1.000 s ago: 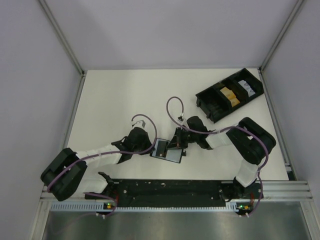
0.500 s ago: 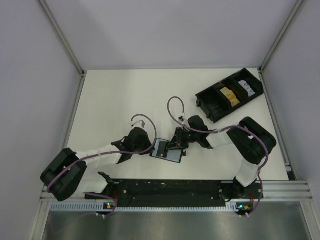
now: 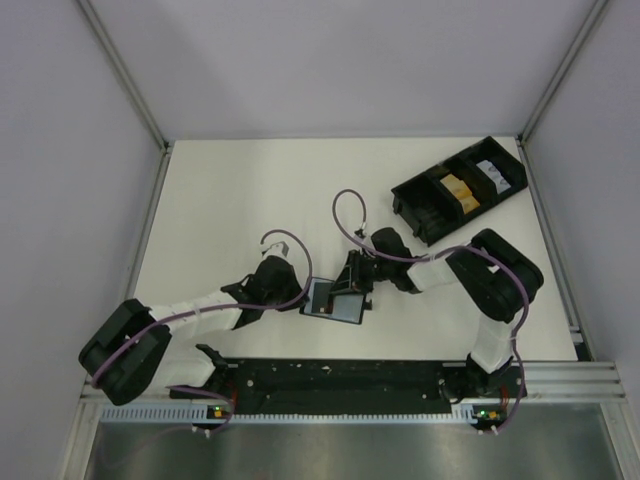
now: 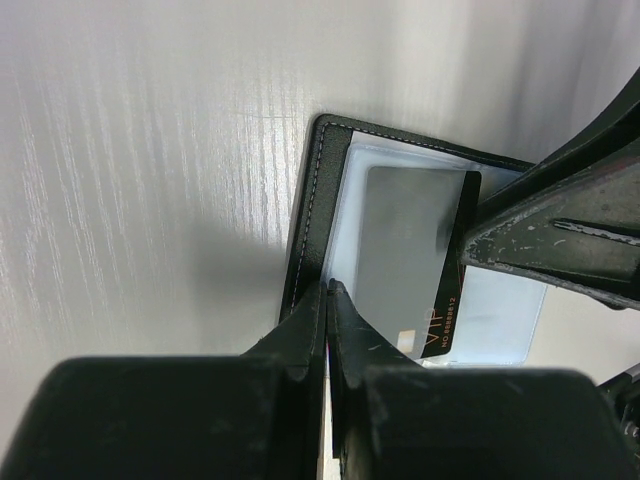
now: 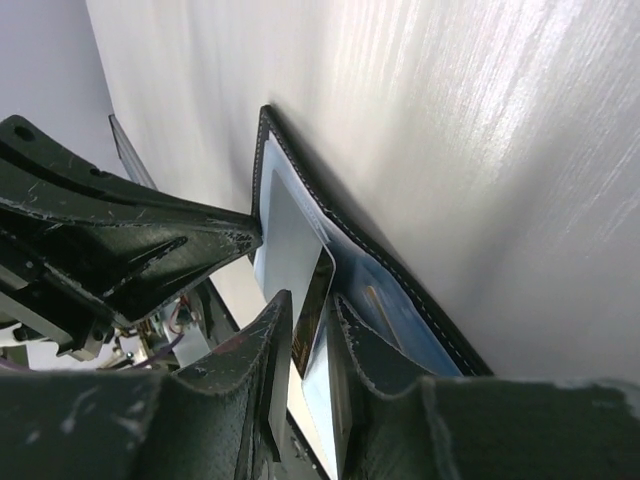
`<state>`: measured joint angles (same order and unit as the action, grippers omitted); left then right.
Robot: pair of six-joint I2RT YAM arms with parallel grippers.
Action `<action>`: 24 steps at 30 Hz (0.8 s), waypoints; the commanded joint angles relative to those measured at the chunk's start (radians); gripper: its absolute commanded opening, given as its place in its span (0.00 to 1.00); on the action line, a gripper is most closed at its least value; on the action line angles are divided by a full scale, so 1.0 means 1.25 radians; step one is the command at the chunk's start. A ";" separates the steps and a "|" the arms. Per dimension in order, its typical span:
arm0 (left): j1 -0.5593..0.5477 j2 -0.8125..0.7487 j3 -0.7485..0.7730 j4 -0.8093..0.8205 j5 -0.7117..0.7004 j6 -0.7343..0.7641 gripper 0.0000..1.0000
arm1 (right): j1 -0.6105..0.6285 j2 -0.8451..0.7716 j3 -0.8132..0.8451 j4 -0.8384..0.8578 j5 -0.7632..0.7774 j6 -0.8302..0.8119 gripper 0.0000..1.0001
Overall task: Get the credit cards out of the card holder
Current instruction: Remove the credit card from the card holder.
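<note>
The black card holder [image 3: 335, 300] lies open on the table between my two grippers, its blue-grey inside [image 4: 500, 310] facing up. A dark credit card [image 4: 410, 255] with orange "VIP" lettering sticks partly out of its pocket. My left gripper [image 4: 328, 289] is shut, its tips resting on the holder's left edge [image 4: 303, 230]. My right gripper [image 5: 312, 298] comes in from the other side. Its jaws stand a little apart, and the card's edge [image 5: 318, 290] sits between them with gaps showing. In the top view the left gripper [image 3: 304, 296] and right gripper [image 3: 353, 287] flank the holder.
A long black compartmented tray [image 3: 430, 185] stands at the back right, with an orange-yellow card [image 3: 457, 188] and a white item [image 3: 489, 172] in its compartments. Purple cables loop above both wrists. A black rail [image 3: 340, 375] runs along the near edge.
The right gripper's jaws have parted slightly around the dark card, and its wrist has shifted a little left. The left gripper and the holder have stayed put.
</note>
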<state>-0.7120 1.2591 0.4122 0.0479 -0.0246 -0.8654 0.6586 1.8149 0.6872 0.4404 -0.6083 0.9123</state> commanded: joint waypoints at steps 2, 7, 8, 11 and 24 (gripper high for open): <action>0.001 -0.007 -0.028 -0.060 -0.026 0.005 0.00 | 0.004 0.024 0.027 0.018 0.014 -0.002 0.13; 0.001 -0.007 -0.030 -0.060 -0.029 0.001 0.00 | 0.001 0.006 0.018 -0.004 0.018 -0.019 0.00; 0.000 -0.007 -0.030 -0.062 -0.031 0.000 0.00 | -0.003 0.001 0.012 -0.007 0.020 -0.023 0.00; 0.001 -0.007 -0.029 -0.064 -0.034 -0.001 0.00 | -0.020 -0.033 -0.018 -0.018 0.018 -0.034 0.00; 0.001 -0.029 -0.030 -0.069 -0.038 -0.010 0.00 | -0.048 -0.169 -0.060 -0.172 0.058 -0.111 0.00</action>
<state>-0.7120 1.2392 0.4015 0.0372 -0.0410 -0.8848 0.6098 1.6669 0.6205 0.2897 -0.5697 0.8272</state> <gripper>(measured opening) 0.008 0.006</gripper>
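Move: My right hand's slightly open fingers straddle the credit card's raised right edge; the card's middle is about 2 cm to their left, level fore and aft, and 1 cm down. The card holder's middle is about 2 cm back of that hand, level sideways and 2 cm down; its right-hand leaf lies about 4 cm right and 3 cm back. From my left fingertips the card's middle is some 4 cm right and 2 cm ahead. I dip my right fingers by half a centimetre and shut them, pinching the card's raised edge, then draw the card to the right, away from the left part of the holder, by some 3.5 cm, rising about 1 cm on the way. My left hand stays put, its shut tips still pressing on the holder's left edge. ##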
